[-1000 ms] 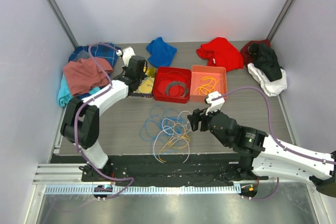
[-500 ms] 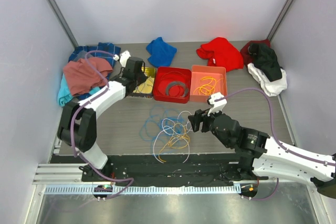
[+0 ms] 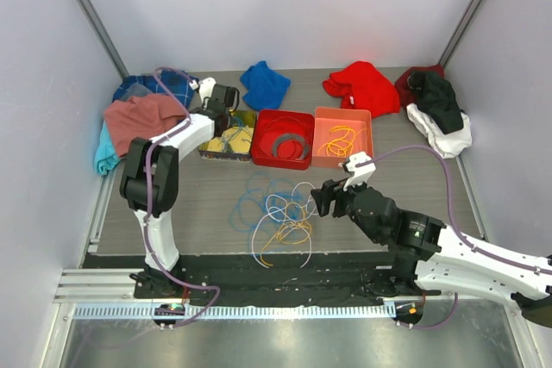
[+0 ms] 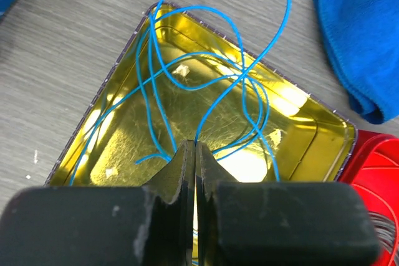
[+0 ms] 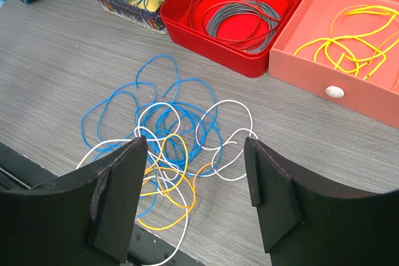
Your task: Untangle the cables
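Note:
A tangle of blue, white and orange cables (image 3: pixel 280 213) lies on the table in front of the boxes. In the right wrist view blue loops (image 5: pixel 168 116), white loops (image 5: pixel 227 104) and an orange loop (image 5: pixel 181 197) cross one another. My right gripper (image 5: pixel 194 147) hovers open above the tangle's near side and touches nothing. At the back left, my left gripper (image 4: pixel 192 144) is shut on a blue cable (image 4: pixel 218 101). That cable loops down into the gold tin (image 4: pixel 106 91) below it. More yellow cable (image 5: pixel 340 45) lies in the salmon box.
A red box (image 3: pixel 261 154) holds a grey ring and thin red wire. Right of it stands the salmon box (image 3: pixel 319 127). Cloths lie along the back: a pile at left (image 3: pixel 142 118), blue (image 3: pixel 263 84), red (image 3: pixel 362 85), black and white (image 3: pixel 440 105).
My left arm has lowered its shut gripper toward the gold tin. The right arm has barely shifted and stays open.

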`<state>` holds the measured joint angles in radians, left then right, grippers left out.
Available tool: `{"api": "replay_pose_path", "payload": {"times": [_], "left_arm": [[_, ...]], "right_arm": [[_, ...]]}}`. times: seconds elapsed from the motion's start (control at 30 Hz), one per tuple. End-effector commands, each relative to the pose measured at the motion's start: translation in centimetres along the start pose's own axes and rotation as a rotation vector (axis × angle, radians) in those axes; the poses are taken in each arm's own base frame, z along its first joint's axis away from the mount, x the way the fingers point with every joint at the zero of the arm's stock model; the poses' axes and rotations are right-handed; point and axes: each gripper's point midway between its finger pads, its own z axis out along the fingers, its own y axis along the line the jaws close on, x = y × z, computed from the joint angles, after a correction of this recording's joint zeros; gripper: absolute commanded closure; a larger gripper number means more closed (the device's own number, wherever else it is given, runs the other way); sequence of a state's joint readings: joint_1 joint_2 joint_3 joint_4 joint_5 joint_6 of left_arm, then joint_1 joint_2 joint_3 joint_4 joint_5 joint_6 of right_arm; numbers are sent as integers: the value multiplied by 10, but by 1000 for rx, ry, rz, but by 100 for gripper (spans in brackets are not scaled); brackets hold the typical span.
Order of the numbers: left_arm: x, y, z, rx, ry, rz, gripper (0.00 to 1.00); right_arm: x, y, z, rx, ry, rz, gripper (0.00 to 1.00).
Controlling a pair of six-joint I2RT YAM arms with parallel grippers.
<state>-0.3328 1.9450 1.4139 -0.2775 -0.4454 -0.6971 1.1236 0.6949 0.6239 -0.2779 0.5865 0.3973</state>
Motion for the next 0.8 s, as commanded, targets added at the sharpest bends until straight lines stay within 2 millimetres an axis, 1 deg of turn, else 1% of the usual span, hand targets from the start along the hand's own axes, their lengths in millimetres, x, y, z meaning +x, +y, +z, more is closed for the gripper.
{"api": "replay_pose_path", "payload": {"times": [0.0, 0.03, 0.07, 0.1, 0.13, 0.17, 0.2, 0.23, 0.27, 0.3, 0.33, 0.37, 0.4, 0.43, 0.47, 0.5, 0.53, 0.6, 0.63, 0.67, 0.7, 0.73, 0.77], "left_arm": [[-17, -6, -20, 7, -61, 34, 92], [-17, -7, -24, 10, -68, 35, 85], [-17, -4, -31, 6, -82, 40, 64], [-17, -6, -37, 10, -91, 45, 55], [-18, -5, -43, 11, -100, 47, 48], [-17, -1, -47, 4, -105, 51, 39], [-29, 1, -60, 3, -136, 36, 35], [-32, 4, -66, 0, -144, 34, 30], [-34, 9, -72, -5, -153, 31, 28], [-45, 12, -87, 3, -177, 20, 27], [-49, 15, -95, 6, -188, 16, 24], [-48, 18, -102, 7, -189, 18, 23], [-55, 22, -117, 17, -206, 4, 22], [-55, 25, -124, 18, -208, 0, 20], [-47, 29, -130, 22, -194, 8, 20], [-49, 30, -145, 48, -201, -13, 19], [-35, 36, -145, 46, -180, -1, 19], [-18, 28, -164, 120, -152, 1, 19], [3, 31, -163, 131, -113, 11, 19], [21, 22, -170, 167, -87, 37, 21], [33, 20, -173, 186, -70, 45, 23], [56, 17, -173, 217, -24, 48, 24], [74, 8, -179, 249, 5, 76, 26]], "right_arm": [[-8, 0, 2, 19, -23, 12, 29], [-9, 0, 3, 18, -25, 16, 29], [-8, 1, 3, 18, -21, 13, 29], [-7, 2, 4, 14, -18, 14, 29], [-9, 2, 4, 13, -21, 14, 29], [-8, 3, 4, 12, -19, 16, 29], [-8, 4, 4, 9, -18, 17, 29], [-7, 4, 4, 5, -15, 16, 29], [-7, 4, 5, 6, -17, 16, 29], [-7, 5, 5, 4, -18, 18, 29], [-7, 5, 5, 1, -16, 18, 29], [-7, 6, 5, -1, -17, 20, 29], [-8, 7, 6, -3, -17, 23, 29], [-7, 9, 6, -9, -16, 28, 29], [-7, 10, 6, -14, -15, 29, 29], [-8, 10, 7, -14, -16, 31, 29], [-8, 11, 7, -19, -17, 36, 29], [-8, 12, 7, -24, -19, 40, 29], [-8, 13, 7, -27, -18, 41, 29], [-8, 12, 7, -25, -17, 41, 29], [-8, 13, 7, -27, -18, 42, 29], [-7, 12, 8, -24, -15, 39, 29], [-7, 12, 8, -25, -14, 39, 29]]}}
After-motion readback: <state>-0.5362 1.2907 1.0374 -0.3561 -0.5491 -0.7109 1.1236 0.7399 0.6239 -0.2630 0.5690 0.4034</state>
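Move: The left hand still holds a blue cable over the yellow tray, whose middle is about 3 cm back from the hand, level sideways and 6 cm below. The red box is some 16 cm to the hand's right and 4 cm back; the blue cloth is about 11 cm ahead and 10 cm right. The remaining tangle is 25 cm back and 13 cm right. From the right hand, the tray is roughly 25 cm ahead, 24 cm left and 18 cm below. Left fingers open wide, letting go of the blue cable, then the hand draws back 13 cm, rising about 11. ##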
